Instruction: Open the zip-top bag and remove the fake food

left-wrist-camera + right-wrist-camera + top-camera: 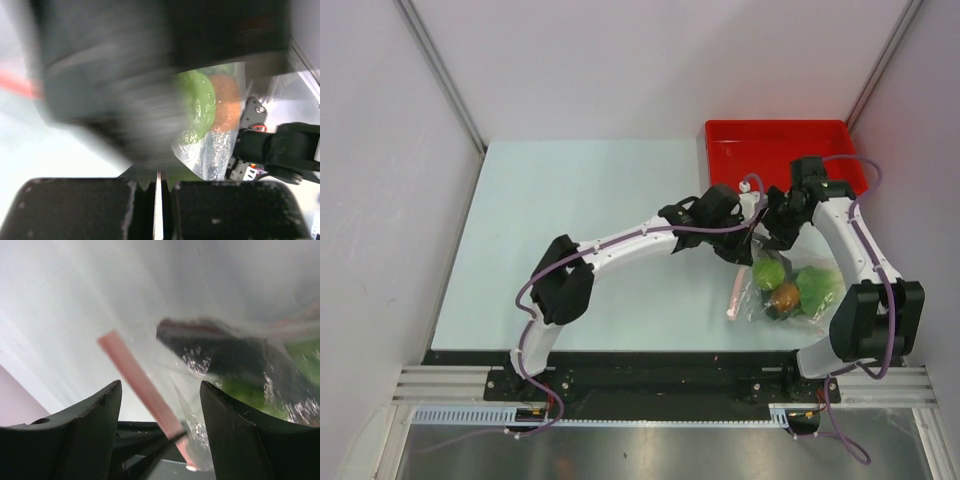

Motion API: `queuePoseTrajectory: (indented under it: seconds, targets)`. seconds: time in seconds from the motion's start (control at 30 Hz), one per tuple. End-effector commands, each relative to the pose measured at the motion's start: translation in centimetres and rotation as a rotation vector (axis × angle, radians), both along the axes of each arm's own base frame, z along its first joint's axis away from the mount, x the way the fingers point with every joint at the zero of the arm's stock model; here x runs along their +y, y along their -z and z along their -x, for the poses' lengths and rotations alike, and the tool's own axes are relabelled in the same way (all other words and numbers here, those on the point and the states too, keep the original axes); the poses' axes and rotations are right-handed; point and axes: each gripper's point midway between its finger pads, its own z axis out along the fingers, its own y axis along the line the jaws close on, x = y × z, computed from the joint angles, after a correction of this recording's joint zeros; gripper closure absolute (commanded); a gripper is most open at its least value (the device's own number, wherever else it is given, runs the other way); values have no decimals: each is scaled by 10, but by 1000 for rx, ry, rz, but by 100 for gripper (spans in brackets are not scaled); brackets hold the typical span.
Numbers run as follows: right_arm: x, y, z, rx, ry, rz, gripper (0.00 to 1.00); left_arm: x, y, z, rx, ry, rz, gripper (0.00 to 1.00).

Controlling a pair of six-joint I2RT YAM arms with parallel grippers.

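The zip-top bag [790, 290] lies on the table's right side, its upper end lifted, its pink zip strip [735, 292] hanging left. Inside it show a light green fruit [767, 273], an orange fruit [785, 296] and a leafy green piece [817, 285]. My left gripper [750, 238] is shut on a thin edge of the bag [210, 155]; the film runs between its closed jaws [159, 176], with green and orange food [202, 107] just beyond. My right gripper [160, 385] is open around the zip strip [134, 371]; the fingers [107, 405] stand clear of it.
A red tray [720, 160] stands at the back right, just behind both grippers. The two wrists are close together over the bag. The pale table [580, 220] stretches to the left. Grey walls close in the back and sides.
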Motion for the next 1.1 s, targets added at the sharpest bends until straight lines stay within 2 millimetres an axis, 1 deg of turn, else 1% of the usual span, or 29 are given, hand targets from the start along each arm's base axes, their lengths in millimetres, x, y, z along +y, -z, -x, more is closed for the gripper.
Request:
queuePoseTrajectory:
  seconds: [0.0, 0.07, 0.1, 0.13, 0.27, 0.3, 0.37, 0.4, 0.43, 0.47, 0.5, 0.53, 0.57, 0.6, 0.63, 0.67, 0.7, 0.77, 0.8, 0.83, 0.87, 0.9, 0.93, 0.97, 1.0, 1.03, 1.07]
  targets:
    - [15, 10, 1, 11, -61, -35, 33, -25, -97, 15, -158, 98, 240, 100]
    - [9, 11, -1, 10, -29, -56, 34, -25, -98, 18, -153, 105, 247, 100]
    - [12, 8, 0, -2, -38, -76, 34, -24, -102, 20, -160, 108, 252, 100]
    - [14, 5, -5, -30, -49, -85, 36, -24, -104, 20, -166, 107, 254, 100]
    - [19, 3, -3, -27, -95, -86, 36, -23, -104, 19, -187, 103, 239, 100]
    - [22, 1, -1, -30, -105, -97, 38, -22, -103, 18, -189, 97, 229, 100]
    - [24, 1, 3, -30, -108, -112, 43, -22, -106, 16, -196, 90, 227, 100]
    - [28, -1, 3, -38, -107, -130, 46, -21, -104, 16, -193, 85, 217, 100]
    - [28, 1, 6, -34, -103, -135, 54, -21, -102, 15, -189, 85, 210, 100]
    - [29, 2, 7, -37, -98, -140, 58, -23, -110, 14, -194, 83, 220, 100]
    - [30, 2, 6, -42, -88, -150, 64, -22, -109, 14, -188, 84, 209, 100]
    - [29, 2, 6, -43, -76, -155, 74, -21, -111, 12, -192, 77, 205, 100]
    - [28, 5, 7, -32, -62, -157, 80, -22, -114, 12, -192, 74, 207, 99]
    - [28, 6, 6, -31, -52, -162, 84, -20, -113, 9, -183, 65, 200, 99]
    - [26, 5, 5, -26, -26, -172, 95, -19, -113, 9, -174, 60, 201, 97]
    - [24, 4, 3, -25, -9, -178, 100, -17, -116, 7, -155, 46, 207, 95]
    - [21, 5, 2, -22, 13, -178, 100, -13, -113, 3, -139, 28, 195, 93]
    - [16, 3, -2, -15, 64, -192, 100, -5, -115, 0, -113, -7, 193, 84]
    - [14, 0, -4, -18, 79, -186, 100, 2, -115, -6, -101, -32, 190, 79]
    - [3, -2, -9, -19, 129, -188, 100, 6, -113, -8, -83, -60, 186, 68]
    - [-2, -2, -12, -13, 147, -176, 100, 11, -103, -9, -65, -79, 168, 63]
    - [-5, -6, -16, -16, 159, -170, 100, 19, -110, -11, -67, -98, 179, 59]
    - [-8, -8, -19, -18, 170, -162, 100, 24, -110, -12, -58, -117, 179, 53]
    - [-16, -7, -21, -14, 192, -136, 100, 31, -98, -13, -49, -142, 160, 50]
    - [-20, -10, -26, -12, 201, -126, 100, 40, -107, -13, -56, -160, 176, 48]
    - [-22, -10, -29, -12, 208, -123, 100, 46, -106, -12, -42, -176, 180, 36]
    - [-27, -10, -32, -4, 223, -118, 100, 52, -91, -8, -25, -184, 166, 35]
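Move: The right hand, open, is poised over the bag's pink zip strip near its far end; that end lies about 2 cm to its left and 2 cm lower. Of the food in the bag, the round green piece is some 7 cm back and 2 cm right of the hand, the orange-brown one about 11 cm back and 6 cm right, both some 5 cm lower. From the left hand, already shut on the strip, the far end lies about 5 cm ahead and 2 cm right, level with it. The right fingers close on the pink strip near its far end, after the hand has sunk about 1.5 cm and edged left; still pinching, it draws the strip some 3 cm right and a little forward, turning clockwise. The left hand keeps its pinch, easing back and right and then up, until the right has shut; then it opens, lets go, and swings up and left, ending about 6 cm higher. ##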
